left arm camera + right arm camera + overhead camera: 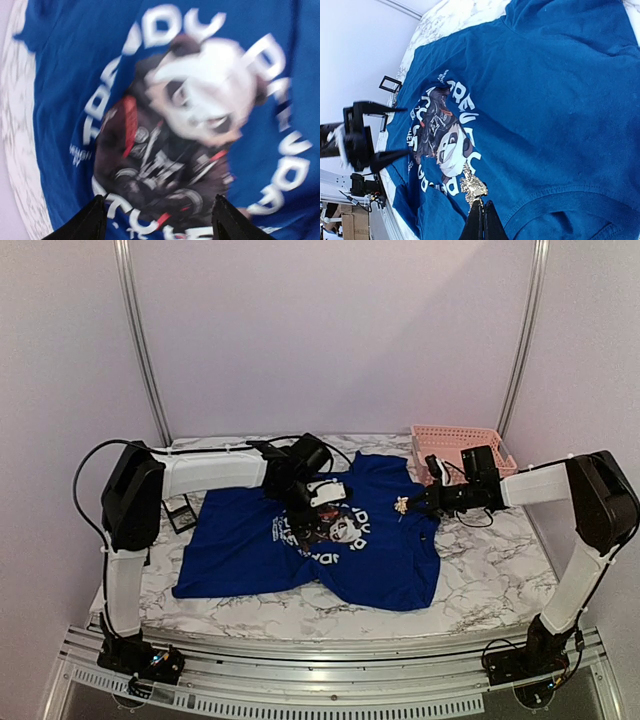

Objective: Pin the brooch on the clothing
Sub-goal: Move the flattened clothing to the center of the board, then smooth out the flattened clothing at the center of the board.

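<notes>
The clothing (240,550), a royal-blue T-shirt, lies spread flat on the marble table, its round panda print (335,530) facing up. My left gripper (318,525) hovers just above that print. In the left wrist view its fingers (95,217) stand wide apart over the panda picture (190,125), with nothing between them. My right gripper (412,504) is above the shirt's right chest, shut on the small pale gold brooch (401,506). In the right wrist view the brooch (472,186) sticks out from the shut tips (481,210), above the blue cloth (545,100) beside the print.
A pink slatted basket (455,445) stands at the back right, with a black cable beside it. A small black square object (181,515) lies left of the shirt. Bare marble table (490,570) shows to the right and front. Metal posts rise at the back corners.
</notes>
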Robot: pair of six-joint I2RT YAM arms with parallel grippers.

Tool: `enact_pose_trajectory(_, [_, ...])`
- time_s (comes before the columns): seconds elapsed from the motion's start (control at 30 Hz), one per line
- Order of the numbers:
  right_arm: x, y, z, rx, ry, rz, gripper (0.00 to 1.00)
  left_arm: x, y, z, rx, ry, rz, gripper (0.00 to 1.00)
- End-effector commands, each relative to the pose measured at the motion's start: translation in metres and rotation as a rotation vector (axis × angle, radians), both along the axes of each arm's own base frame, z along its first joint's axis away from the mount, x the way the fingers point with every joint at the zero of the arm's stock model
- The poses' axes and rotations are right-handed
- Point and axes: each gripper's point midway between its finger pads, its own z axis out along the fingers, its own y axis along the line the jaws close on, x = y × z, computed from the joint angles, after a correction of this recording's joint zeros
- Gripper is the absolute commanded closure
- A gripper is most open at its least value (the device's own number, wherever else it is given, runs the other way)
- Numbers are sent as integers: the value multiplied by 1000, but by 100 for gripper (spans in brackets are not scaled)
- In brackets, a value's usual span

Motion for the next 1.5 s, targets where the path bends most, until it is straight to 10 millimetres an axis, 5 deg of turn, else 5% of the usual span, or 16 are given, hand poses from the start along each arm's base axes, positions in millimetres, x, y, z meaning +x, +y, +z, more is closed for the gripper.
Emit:
enact_pose_trajectory(0.0, [-8, -11, 20, -34, -47, -22, 100, -65, -70, 20, -87, 136, -148, 33])
enact_pose_trajectory(0.13, [-13, -14, 29, -45, -64, -32, 100, -75, -86, 1, -94, 289, -79, 45])
enact_pose_trajectory(0.6, [-17, -18, 36, -78, -92, -24, 100, -88, -85, -40, -19, 390, -40, 40])
enact_pose_trajectory(0.77, [-21, -21, 34, -89, -95, -26, 100, -97, -85, -27, -48, 430, -35, 56])
enact_pose_trajectory(1.07, [-21, -22, 38, -94, -111, -30, 100, -113, -79, -25, -41, 502, -45, 66])
enact_pose_trajectory(1.27, [-23, -23, 41, -97, -121, -33, 100, -116, -86, -15, -77, 506, -65, 100])
enact_pose_trajectory(1.47, [-24, -23, 42, -97, -121, -32, 100, -125, -90, 14, -131, 500, -121, 100])
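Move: The left hand stands open low over the clothing; the fold in its near part lies about 12 cm back towards the base, 8 cm to the right and 4 cm below. The panda print is some 6 cm to the hand's right, level with it and 4 cm lower; the clothing's near edge runs about 7 cm nearer the base than the fold. From the right hand, holding the brooch, the fold is roughly 13 cm back, 17 cm left and 6 cm down. The left fingers pinch the fold below the panda print: the open hand swings right and back in a low arc, lifting about 4 cm, sinks some 7 cm onto the cloth, then eases farther back, tips swinging about 30 degrees towards the base as the fingers shut. The right hand keeps the brooch and rises about 4 cm. ##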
